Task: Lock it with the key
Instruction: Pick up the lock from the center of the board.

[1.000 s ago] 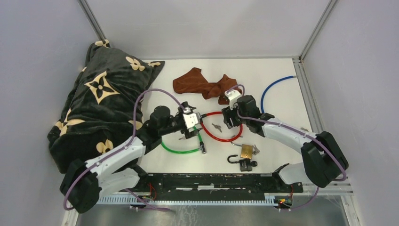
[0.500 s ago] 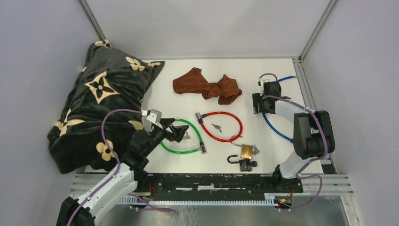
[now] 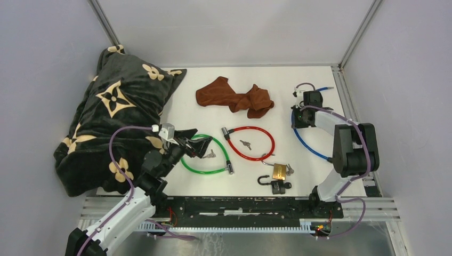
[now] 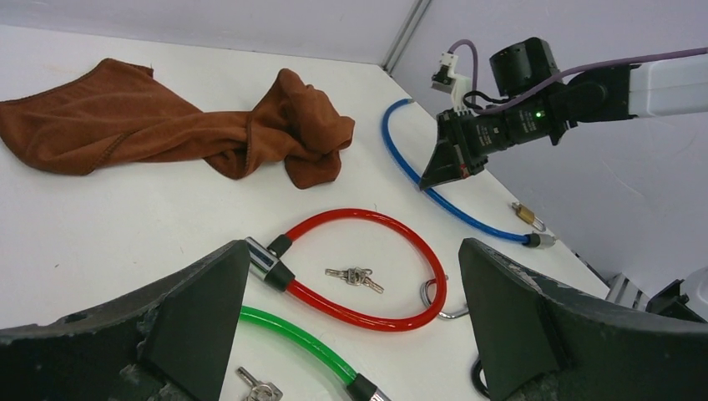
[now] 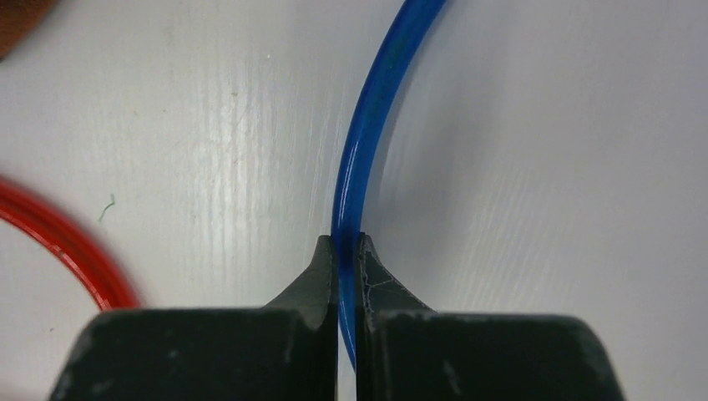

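Note:
A blue cable lock [image 3: 306, 141] curves along the table's right side. My right gripper [image 5: 346, 242] is shut on the blue cable [image 5: 367, 125], pinching it between the fingertips; it shows from above too [image 3: 301, 118]. A red cable lock [image 3: 250, 128] lies mid-table as a loop with a small bunch of keys [image 4: 355, 276] inside it. My left gripper [image 4: 352, 251] hangs open and empty above the green cable lock [image 3: 202, 171], beside a second set of keys [image 3: 211, 154].
A brass padlock [image 3: 279, 171] and a black padlock [image 3: 277, 186] lie near the front edge. A small brass padlock [image 4: 526, 215] sits by the blue cable's end. A brown cloth [image 3: 234, 98] is at the back, a black patterned blanket [image 3: 112, 117] on the left.
Both arms left the red cable at mid-table. The right arm swung to the blue cable and its jaws closed on it. The left arm drew back over the green cable, still open.

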Tool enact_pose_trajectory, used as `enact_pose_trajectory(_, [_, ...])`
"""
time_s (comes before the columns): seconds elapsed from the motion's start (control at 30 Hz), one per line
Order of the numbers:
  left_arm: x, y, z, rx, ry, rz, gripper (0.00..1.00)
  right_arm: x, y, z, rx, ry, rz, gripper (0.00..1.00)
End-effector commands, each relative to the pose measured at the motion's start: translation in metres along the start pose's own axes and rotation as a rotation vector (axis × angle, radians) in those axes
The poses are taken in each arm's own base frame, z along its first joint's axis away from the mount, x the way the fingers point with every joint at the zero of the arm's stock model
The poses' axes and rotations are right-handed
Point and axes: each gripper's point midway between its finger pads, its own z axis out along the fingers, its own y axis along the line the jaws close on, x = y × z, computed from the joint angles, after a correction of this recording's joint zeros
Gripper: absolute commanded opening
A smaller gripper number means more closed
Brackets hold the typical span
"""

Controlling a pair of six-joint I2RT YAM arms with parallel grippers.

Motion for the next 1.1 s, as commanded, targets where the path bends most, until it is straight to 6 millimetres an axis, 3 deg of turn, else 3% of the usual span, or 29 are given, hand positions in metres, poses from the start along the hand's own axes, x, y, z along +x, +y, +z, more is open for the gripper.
enact_pose_trajectory(0.0, [-0.006,-0.003,0.003,0.008,-0.018,-0.03,1.0,-0.049,0.025,-0.038,-0.137,-0.221,0.073,0.0])
enact_pose_trajectory(0.2, [-0.001,-0.01,0.013,0.038,0.048,-0.01,1.0,-0.106,0.051,-0.098,-0.266,-0.535,0.162,0.0])
enact_pose_trajectory(0.37, [-0.001,-0.019,0.047,0.036,0.111,-0.01,1.0,-0.124,0.056,-0.134,-0.307,-0.706,0.219,0.0])
enact_pose_trajectory(0.4, [-0.004,-0.03,0.06,0.062,0.121,0.011,1.0,-0.125,0.057,-0.14,-0.312,-0.735,0.233,0.0])
enact_pose_trajectory(0.57, [0.027,-0.105,0.119,0.243,0.217,0.069,1.0,-0.134,0.064,-0.189,-0.356,-0.946,0.315,0.0])
enact_pose_trajectory(0.7, [0.053,-0.152,0.16,0.337,0.227,0.103,1.0,-0.141,0.074,-0.242,-0.406,-1.122,0.362,0.0])
enact_pose_trajectory(0.83, [0.07,-0.174,0.195,0.366,0.226,0.137,1.0,-0.14,0.08,-0.275,-0.398,-1.22,0.364,0.0])
enact_pose_trajectory(1.07, [0.08,-0.181,0.238,0.333,0.177,0.208,1.0,-0.137,0.082,-0.302,-0.413,-1.286,0.352,0.0])
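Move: The blue lock lies as an arc on the table, already pinched at mid-cable in my right fingers; its near end is about 15 cm back and 13 cm right of that hand. The held part is some 36 cm right, 14 cm ahead and 19 cm below my open left hand. From that left hand the red lock is about 19 cm right and 6 cm ahead, and the brass padlock roughly 29 cm right and 7 cm back, both about 20 cm below. Keeping the blue cable pinched, I raise my right hand nearly 30 cm, drifting about 7 cm left and finally 5 cm back, while its fingers tip up from pointing down by some 60 degrees, the left side rising too. My left hand dips slightly, then sweeps about 29 cm right and a little forward over the red lock towards the blue cable's hanging end, turning clockwise, fingers still wide open. ##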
